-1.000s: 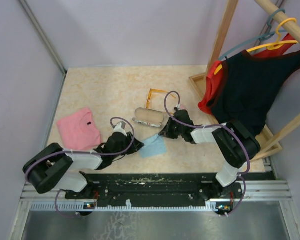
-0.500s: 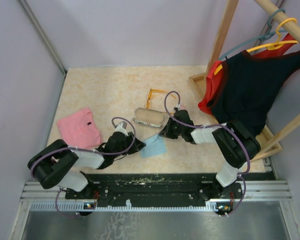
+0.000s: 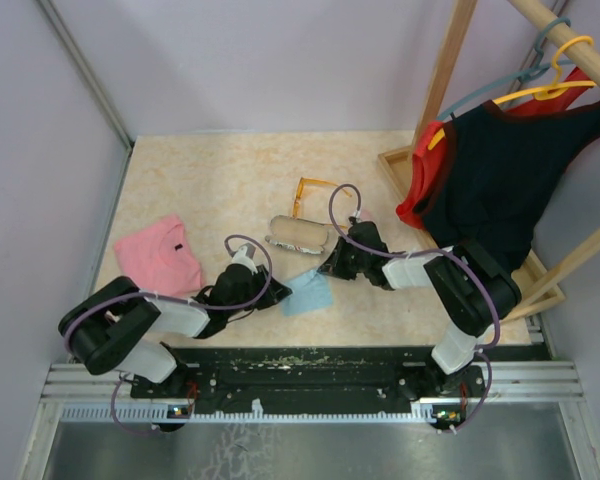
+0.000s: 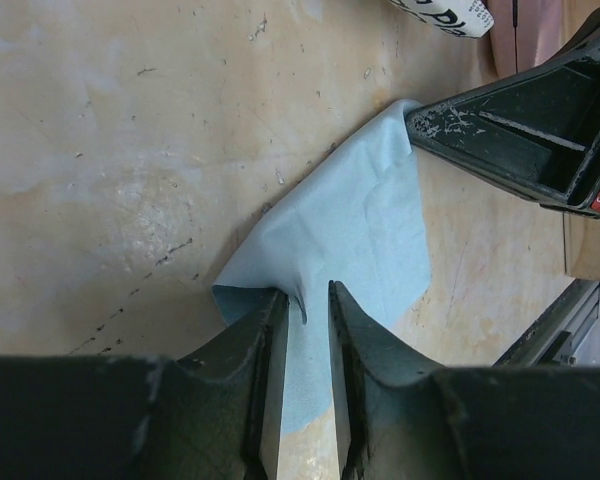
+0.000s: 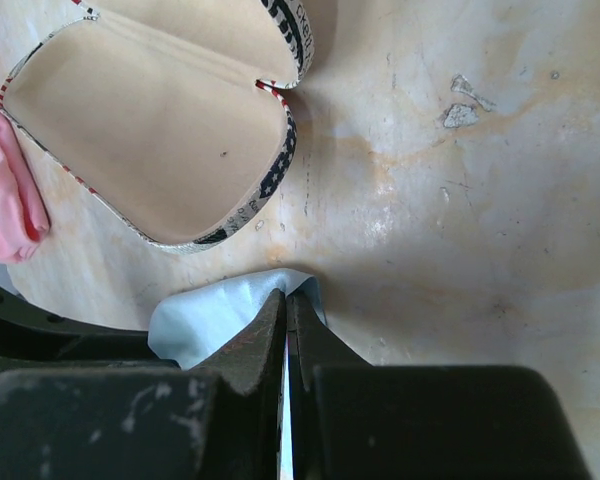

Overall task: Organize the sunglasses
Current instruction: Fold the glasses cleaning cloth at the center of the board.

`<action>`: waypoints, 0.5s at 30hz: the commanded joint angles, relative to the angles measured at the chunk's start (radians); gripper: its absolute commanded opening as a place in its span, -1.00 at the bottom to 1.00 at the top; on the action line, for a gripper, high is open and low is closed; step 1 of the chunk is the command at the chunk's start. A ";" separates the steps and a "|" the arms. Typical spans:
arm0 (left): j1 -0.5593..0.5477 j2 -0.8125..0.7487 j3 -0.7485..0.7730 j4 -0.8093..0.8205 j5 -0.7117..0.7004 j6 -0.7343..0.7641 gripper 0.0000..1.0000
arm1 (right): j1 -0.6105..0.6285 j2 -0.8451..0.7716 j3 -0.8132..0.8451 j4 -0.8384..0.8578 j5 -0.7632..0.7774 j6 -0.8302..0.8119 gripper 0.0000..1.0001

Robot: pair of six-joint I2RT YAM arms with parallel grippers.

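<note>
The orange-framed sunglasses (image 3: 300, 195) lie with their arms open on the table behind the open printed case (image 3: 300, 234) (image 5: 150, 130), whose beige lining faces up. A light blue cloth (image 3: 308, 292) (image 4: 350, 230) (image 5: 215, 320) lies flat in front of the case. My left gripper (image 3: 278, 293) (image 4: 307, 295) sits low on the cloth's far-left corner, jaws a narrow gap apart with a raised fold of cloth between them. My right gripper (image 3: 327, 268) (image 5: 286, 295) is shut on the cloth's far-right corner, beside the case.
A soft pink item (image 3: 158, 258) lies at the left of the table. A wooden rack (image 3: 450, 60) with black and red garments on hangers stands at the right. Walls close in the left and back sides.
The left arm's elbow has drifted a little to the right while its jaws narrowed over the cloth. The right arm, the case and the sunglasses have not moved.
</note>
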 commanded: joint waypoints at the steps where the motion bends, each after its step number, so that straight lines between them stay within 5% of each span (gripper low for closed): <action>1: 0.004 0.022 -0.002 0.002 0.001 -0.003 -0.45 | -0.008 -0.008 -0.006 0.043 -0.006 -0.009 -1.00; 10: 0.005 0.007 0.009 -0.035 -0.027 0.014 -0.96 | -0.008 -0.015 -0.012 0.043 -0.005 -0.011 -1.00; 15: 0.013 -0.039 0.018 -0.069 -0.049 0.035 -0.97 | -0.008 -0.060 -0.017 0.031 -0.003 -0.018 -1.00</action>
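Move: The blue cleaning cloth lies flat just under both hands: its middle is about 5 cm to the left hand's right, roughly level with it and 1 cm below; its left corner is right by those open fingers. From the right hand, already pinching the far-right corner, the middle is some 6 cm back and 4 cm left. The open glasses case stands about 13 cm ahead of the left hand and 3 cm right. Keep the left gripper at the cloth's left corner and shut its part-open fingers fully on the cloth's edge, sinking only about half a centimetre towards the table as they close, with no real turn of the wrist. Hold the right gripper still and shut, keeping its pinch on the far-right corner. ##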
